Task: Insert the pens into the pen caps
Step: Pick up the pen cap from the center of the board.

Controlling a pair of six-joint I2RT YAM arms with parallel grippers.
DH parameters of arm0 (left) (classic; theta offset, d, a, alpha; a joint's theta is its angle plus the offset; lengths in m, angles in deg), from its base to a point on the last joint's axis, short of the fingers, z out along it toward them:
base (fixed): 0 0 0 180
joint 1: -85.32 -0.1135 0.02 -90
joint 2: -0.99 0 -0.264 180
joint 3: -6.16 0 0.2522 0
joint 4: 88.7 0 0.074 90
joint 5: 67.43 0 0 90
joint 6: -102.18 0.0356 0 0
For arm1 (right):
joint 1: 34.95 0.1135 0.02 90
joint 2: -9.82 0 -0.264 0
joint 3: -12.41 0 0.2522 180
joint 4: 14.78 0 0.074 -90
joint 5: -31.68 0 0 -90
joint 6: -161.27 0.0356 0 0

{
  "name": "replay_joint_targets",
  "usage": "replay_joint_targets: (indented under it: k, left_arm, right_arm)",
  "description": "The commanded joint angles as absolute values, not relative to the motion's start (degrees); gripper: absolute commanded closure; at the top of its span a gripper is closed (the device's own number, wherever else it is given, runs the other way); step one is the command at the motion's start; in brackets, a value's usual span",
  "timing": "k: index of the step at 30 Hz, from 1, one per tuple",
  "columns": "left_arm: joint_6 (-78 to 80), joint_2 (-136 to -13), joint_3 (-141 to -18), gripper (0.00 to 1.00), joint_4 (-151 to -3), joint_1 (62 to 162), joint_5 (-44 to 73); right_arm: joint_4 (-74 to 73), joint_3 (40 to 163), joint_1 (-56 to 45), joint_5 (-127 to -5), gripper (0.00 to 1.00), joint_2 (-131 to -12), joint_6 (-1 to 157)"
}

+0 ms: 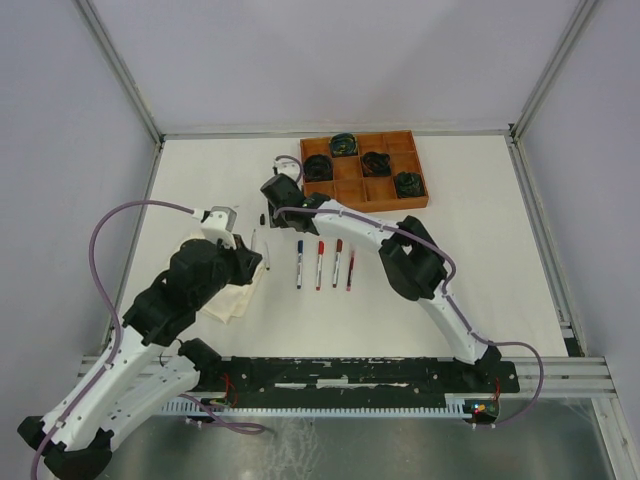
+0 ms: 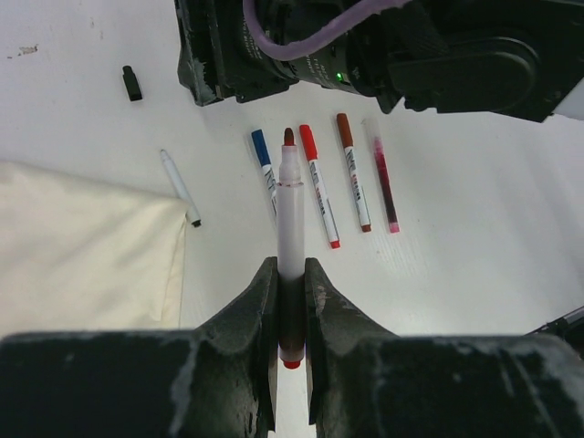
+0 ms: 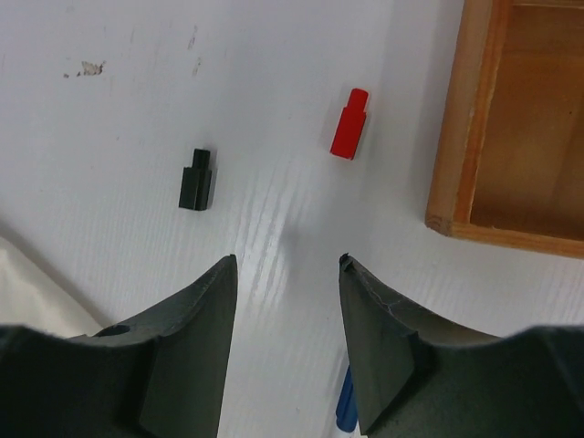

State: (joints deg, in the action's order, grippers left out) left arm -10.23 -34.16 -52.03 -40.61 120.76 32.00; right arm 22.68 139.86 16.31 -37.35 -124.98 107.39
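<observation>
My left gripper [image 2: 290, 265] is shut on a white-barrelled pen [image 2: 290, 210] with a bare reddish-brown tip that points away over the table. Past it lie capped pens in a row: blue [image 2: 265, 164], red [image 2: 319, 187], brown [image 2: 354, 173] and one with a clear cap [image 2: 383, 187]. A bare pen with a black tip [image 2: 181, 187] lies to their left. My right gripper [image 3: 287, 265] hangs open and empty over the table. Ahead of it lie a black pen cap [image 3: 195, 179] on the left and a red pen cap [image 3: 349, 123] on the right. From above, the right gripper [image 1: 280, 190] is beyond the left gripper [image 1: 257, 250].
A wooden tray [image 1: 385, 198] holding dark coiled cable bundles stands at the back right, its corner [image 3: 447, 219] close to the right of the red cap. A folded cream cloth [image 2: 82, 255] lies under and left of my left arm. The right arm's body [image 2: 383, 46] crosses beyond the row of pens.
</observation>
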Motion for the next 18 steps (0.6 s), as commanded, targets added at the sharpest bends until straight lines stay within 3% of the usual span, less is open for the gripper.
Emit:
replay_joint_targets:
  k: [1, 8, 18]
  left_arm:
    - [-11.3, -33.4, -52.5, 0.97, -43.1, 120.8, 32.0]
    - [-10.7, -34.2, -52.5, 0.97, -43.6, 120.8, 31.1]
    - [-10.7, -33.5, -52.1, 0.97, -43.9, 120.8, 31.2]
  right_arm:
    - [24.7, 146.2, 14.4, -33.8, 0.44, -128.2, 110.7]
    - [28.2, 156.2, 13.0, -33.5, 0.44, -135.4, 110.5]
    - [30.1, 160.3, 12.5, -31.6, 0.47, -140.5, 106.3]
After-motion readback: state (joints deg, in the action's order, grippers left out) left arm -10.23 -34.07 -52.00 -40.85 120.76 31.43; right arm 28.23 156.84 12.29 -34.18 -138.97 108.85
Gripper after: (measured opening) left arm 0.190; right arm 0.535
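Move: The red pen cap lies about 9 cm straight ahead of the right gripper and some 7 cm below it. The black pen cap is about 5 cm ahead and 6 cm left of that gripper. The blue pen is about 6 cm back and 3 cm right, and the tray's middle some 19 cm ahead and 20 cm right, all at table level. From the left gripper, the red pen cap is about 25 cm ahead, 4 cm right and 22 cm down. Bring the right gripper forward about 6 cm towards the red pen cap, sinking about 4 cm as it goes, with most of the drop coming once the forward reach slows. Turn the wrist slightly clockwise, under 10 degrees, and keep the fingers open at the same width, touching nothing yet. ##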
